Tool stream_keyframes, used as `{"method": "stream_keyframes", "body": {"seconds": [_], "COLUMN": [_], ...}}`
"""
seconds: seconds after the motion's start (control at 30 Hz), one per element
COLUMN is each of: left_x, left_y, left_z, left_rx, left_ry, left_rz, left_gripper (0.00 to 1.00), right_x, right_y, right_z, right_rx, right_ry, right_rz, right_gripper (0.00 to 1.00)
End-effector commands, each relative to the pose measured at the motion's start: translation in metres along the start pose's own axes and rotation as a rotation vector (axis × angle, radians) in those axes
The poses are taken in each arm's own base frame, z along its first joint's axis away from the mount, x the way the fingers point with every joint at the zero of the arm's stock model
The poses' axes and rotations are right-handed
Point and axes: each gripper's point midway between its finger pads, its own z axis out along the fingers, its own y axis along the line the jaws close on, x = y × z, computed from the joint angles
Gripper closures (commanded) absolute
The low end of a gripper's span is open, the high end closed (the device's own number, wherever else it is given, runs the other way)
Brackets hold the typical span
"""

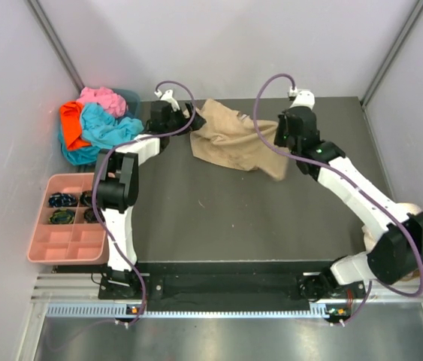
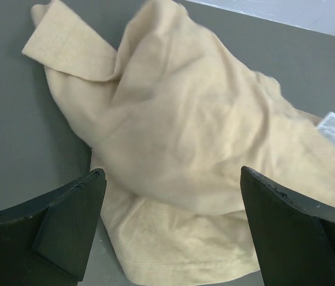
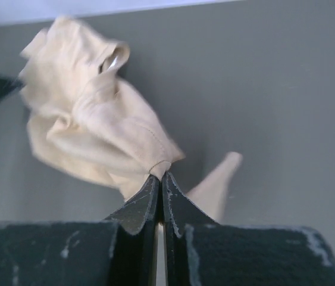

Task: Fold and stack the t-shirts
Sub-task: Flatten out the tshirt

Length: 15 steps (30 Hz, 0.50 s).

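A crumpled tan t-shirt (image 1: 234,141) lies at the back middle of the dark table. My left gripper (image 1: 190,120) hovers at its left edge, open wide; in the left wrist view the tan t-shirt (image 2: 197,131) fills the space beyond the left gripper (image 2: 170,174), with nothing between the fingers (image 2: 66,220). My right gripper (image 1: 280,143) is at the shirt's right side. In the right wrist view the right gripper (image 3: 161,175) is shut on a pinched fold of the tan t-shirt (image 3: 96,125). Turquoise (image 1: 110,129), orange (image 1: 72,124) and pink (image 1: 102,98) t-shirts lie piled at the back left.
A pink compartment tray (image 1: 61,252) holding small dark items sits off the table's left edge. A cream cloth (image 1: 410,212) shows partly behind the right arm at the right edge. Grey walls close in on the back and both sides.
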Motion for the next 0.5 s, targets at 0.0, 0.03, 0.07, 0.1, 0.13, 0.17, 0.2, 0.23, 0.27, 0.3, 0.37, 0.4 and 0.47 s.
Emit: {"method": "stream_keyframes", "body": {"seconds": [0.0, 0.03, 0.07, 0.1, 0.13, 0.17, 0.2, 0.23, 0.27, 0.3, 0.37, 0.4, 0.47], "left_x": [-0.022, -0.017, -0.011, -0.008, -0.005, -0.001, 0.003, 0.004, 0.007, 0.009, 0.013, 0.016, 0.021], "left_y": [-0.037, -0.036, -0.035, -0.039, -0.038, -0.037, -0.038, -0.038, -0.037, -0.036, -0.033, -0.032, -0.027], "left_z": [-0.002, 0.001, 0.007, 0.01, 0.012, 0.016, 0.019, 0.02, 0.023, 0.023, 0.024, 0.024, 0.024], "left_rx": [0.093, 0.088, 0.082, 0.087, 0.084, 0.081, 0.083, 0.083, 0.08, 0.077, 0.065, 0.056, 0.031], "left_ry": [-0.066, -0.056, -0.039, -0.031, -0.026, -0.015, -0.007, -0.003, 0.003, 0.012, 0.02, 0.032, 0.047], "left_rz": [0.044, 0.056, 0.06, 0.067, 0.072, 0.07, 0.071, 0.077, 0.08, 0.079, 0.088, 0.091, 0.105], "left_gripper": [0.01, 0.01, 0.01, 0.01, 0.01, 0.01, 0.01, 0.01, 0.01, 0.01, 0.01, 0.01, 0.01], "right_x": [-0.021, -0.024, -0.024, -0.025, -0.026, -0.026, -0.028, -0.028, -0.03, -0.031, -0.035, -0.037, -0.038], "right_y": [-0.056, -0.061, -0.066, -0.074, -0.078, -0.081, -0.089, -0.093, -0.098, -0.106, -0.118, -0.124, -0.132], "right_z": [-0.024, -0.03, -0.032, -0.035, -0.039, -0.042, -0.045, -0.048, -0.053, -0.057, -0.066, -0.07, -0.073], "right_rx": [0.269, 0.29, 0.307, 0.343, 0.357, 0.37, 0.405, 0.424, 0.444, 0.482, 0.525, 0.548, 0.572], "right_ry": [-0.093, -0.106, -0.107, -0.116, -0.124, -0.129, -0.14, -0.146, -0.153, -0.163, -0.183, -0.195, -0.202], "right_rz": [0.015, 0.027, 0.031, 0.039, 0.053, 0.059, 0.063, 0.073, 0.08, 0.082, 0.103, 0.112, 0.125], "right_gripper": [1.0, 1.0, 1.0, 1.0, 1.0, 1.0, 1.0, 1.0, 1.0, 1.0, 1.0, 1.0, 1.0]}}
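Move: My right hand, shut on the t-shirt's right end, is about 19 cm above the table. Bare table, where I take it, lies roughly 10 cm to the right and 3 cm back; the shirt's middle is some 12 cm left, 7 cm ahead and 18 cm below. From my open left hand, the shirt's left part lies about 5 cm right, 5 cm back and 6 cm below, with the clothes basket some 30 cm left and 3 cm back. I keep my right fingers shut on the cloth and pull it about 11 cm to the right, away from the shirt's middle, easing back a little while the wrist swings some 25 degrees clockwise. My left hand, still wide open, follows about 5 cm to the right over the shirt's left end, then starts to sink. ##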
